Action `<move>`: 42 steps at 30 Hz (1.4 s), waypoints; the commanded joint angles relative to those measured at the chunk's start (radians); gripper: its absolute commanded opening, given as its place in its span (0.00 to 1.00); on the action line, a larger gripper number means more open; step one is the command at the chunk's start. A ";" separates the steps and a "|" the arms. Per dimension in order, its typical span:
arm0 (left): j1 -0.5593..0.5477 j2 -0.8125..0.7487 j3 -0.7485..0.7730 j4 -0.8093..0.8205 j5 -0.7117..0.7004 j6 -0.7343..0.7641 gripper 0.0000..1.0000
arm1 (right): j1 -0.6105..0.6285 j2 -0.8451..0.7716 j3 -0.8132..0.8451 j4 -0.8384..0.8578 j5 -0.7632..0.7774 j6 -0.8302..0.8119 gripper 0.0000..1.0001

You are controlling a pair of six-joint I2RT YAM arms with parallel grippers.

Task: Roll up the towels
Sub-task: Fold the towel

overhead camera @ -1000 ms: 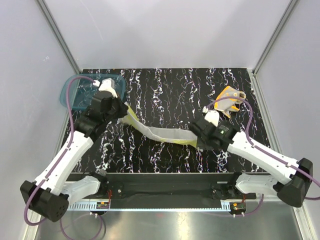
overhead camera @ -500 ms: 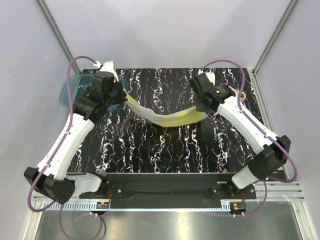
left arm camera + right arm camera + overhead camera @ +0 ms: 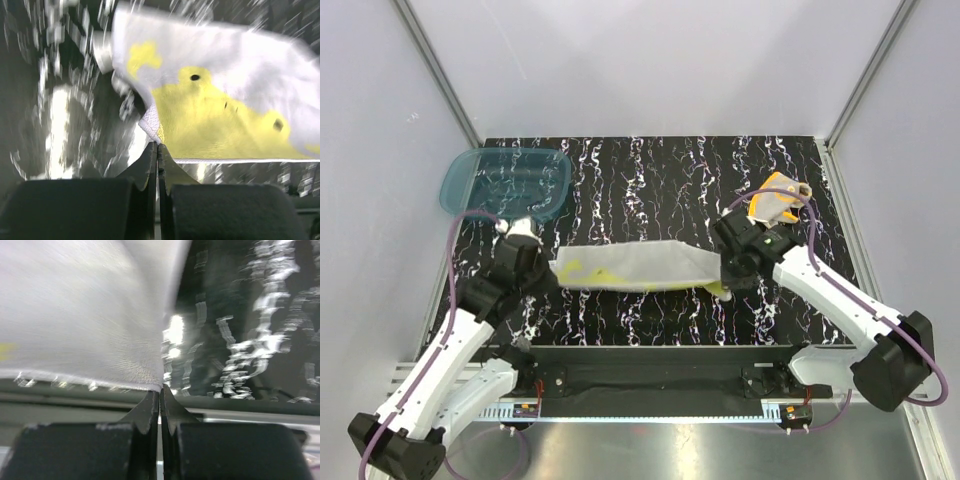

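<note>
The pale yellow towel is stretched left to right between my two grippers over the near half of the table, mostly grey-beige side up with yellow at both ends. My left gripper is shut on its left corner; in the left wrist view the towel spreads away from the closed left gripper. My right gripper is shut on the right corner, and the right wrist view shows the towel's grey cloth running from the pinched right gripper. The orange towel lies crumpled at the far right, untouched.
A translucent teal basin stands at the far left corner of the black marbled table. Grey walls and metal frame posts close in the sides and back. The black base rail runs along the near edge.
Both arms swung the yellow towel toward the far side, then pulled it back toward the near edge. It now hangs straighter and wider, grey side up, between the grippers.
</note>
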 commanded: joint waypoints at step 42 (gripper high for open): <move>0.100 0.578 0.197 0.110 -0.082 -0.022 0.00 | -0.016 0.404 0.159 0.049 -0.029 -0.042 0.00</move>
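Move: Each shut gripper already holds a corner of the near edge of the yellow-and-grey towel. The towel's far edge, over which this edge is taken, lies about 8 cm ahead of the left hand, neither left nor right, and some 14 cm below. From the right hand it is about 8 cm ahead, 3 cm left and 11 cm below. The blue basket stands 22 cm ahead and 10 cm left of the left hand. The orange-trimmed towel lies 20 cm ahead and 10 cm right of the right hand. Back and down first, then forward, both hands draw the held towel corners low towards the base and carry them out again towards the far edge. The left goes back about 4 cm, then forward 10 while sinking; the right swings back some 9 cm and left, then forward 12, rising briefly before sinking. The fingers keep their pinch and tip further down, the left's by nearly 20 degrees. ##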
